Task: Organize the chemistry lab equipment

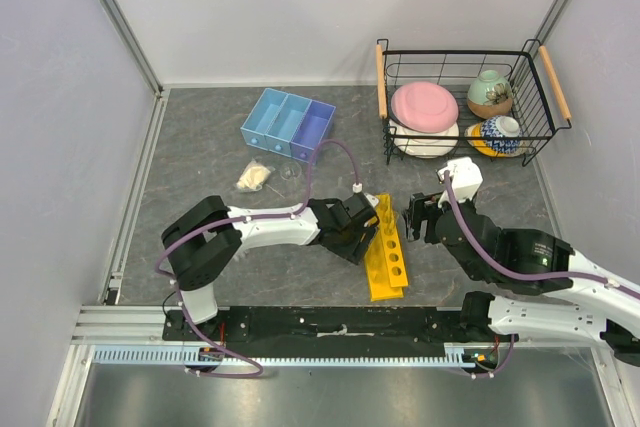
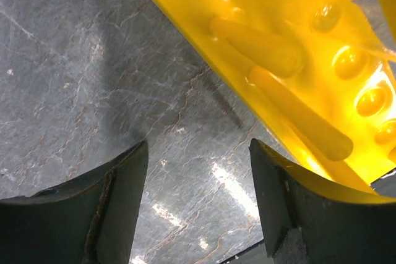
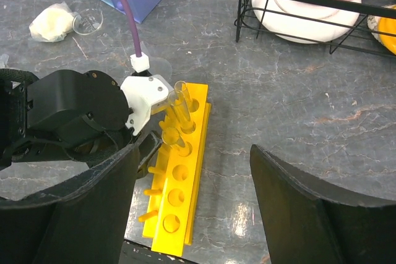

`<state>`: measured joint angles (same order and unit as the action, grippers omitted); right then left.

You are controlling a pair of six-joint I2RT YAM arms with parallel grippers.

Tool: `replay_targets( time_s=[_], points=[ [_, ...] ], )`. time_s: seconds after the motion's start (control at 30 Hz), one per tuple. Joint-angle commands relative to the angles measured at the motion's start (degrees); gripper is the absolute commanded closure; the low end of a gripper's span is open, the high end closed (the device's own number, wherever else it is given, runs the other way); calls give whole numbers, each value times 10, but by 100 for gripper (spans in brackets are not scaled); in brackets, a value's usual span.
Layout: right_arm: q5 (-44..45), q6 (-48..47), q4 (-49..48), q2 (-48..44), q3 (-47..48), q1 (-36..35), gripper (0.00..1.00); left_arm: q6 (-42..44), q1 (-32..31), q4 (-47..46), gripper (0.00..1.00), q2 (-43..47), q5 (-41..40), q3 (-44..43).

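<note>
A yellow rack [image 1: 386, 249] lies on the table between my two arms, running from near to far. Clear test tubes [image 3: 179, 108] stand tilted in its far holes, and the nearer holes [image 3: 175, 197] are bare. My left gripper [image 1: 364, 235] is low at the rack's left side and open. In the left wrist view only table shows between its fingers [image 2: 117, 202], and the rack [image 2: 297, 66] lies against the right finger. My right gripper [image 3: 193, 151] hovers open above the rack's right side, holding nothing. At the far left sit the blue three-compartment tray [image 1: 288, 124], a cream lump [image 1: 254, 177] and a small clear beaker [image 3: 87, 21].
A black wire basket [image 1: 463, 52] with wooden handles stands at the far right, holding a pink plate [image 1: 424, 105] and ceramic bowls [image 1: 490, 93]. The left arm's purple cable [image 1: 330, 152] arcs over the table near the blue tray. Walls close in the left, far and right sides.
</note>
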<state>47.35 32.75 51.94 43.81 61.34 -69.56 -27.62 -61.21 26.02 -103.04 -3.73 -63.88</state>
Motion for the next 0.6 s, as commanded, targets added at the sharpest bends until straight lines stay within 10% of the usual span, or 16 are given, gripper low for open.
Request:
replay_targets(
  time_s=[0.0,0.57],
  points=[
    [-6,0,-15,-4,-10,-3,20,-39,-5,-44,27,-15,-17,7],
    [10,12,3,-7,-12,-2,20,-64,-28,-90,27,-94,17,-67]
  ],
)
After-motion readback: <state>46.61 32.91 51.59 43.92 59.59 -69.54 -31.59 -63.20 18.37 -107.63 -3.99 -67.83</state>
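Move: The yellow tube rack's middle lies about 7 cm right of the low left hand and a centimetre ahead, roughly level with its open fingers. Standing tubes in the rack's far part are about 8 cm ahead and 8 cm right of that hand, some 4 cm higher; a clear funnel lies about 12 cm ahead and 3 cm left. From the raised right hand the rack's middle is some 26 cm below, 4 cm left and 1 cm ahead. The yellow rack is pushed along the table from its left, peg side, by the left hand's still-open fingers, which bear on it just nearer the robot than its middle. That hand travels about 5 cm right, slowly at first and then faster, staying low at an even height, its fingertips tilting slightly rightward. ##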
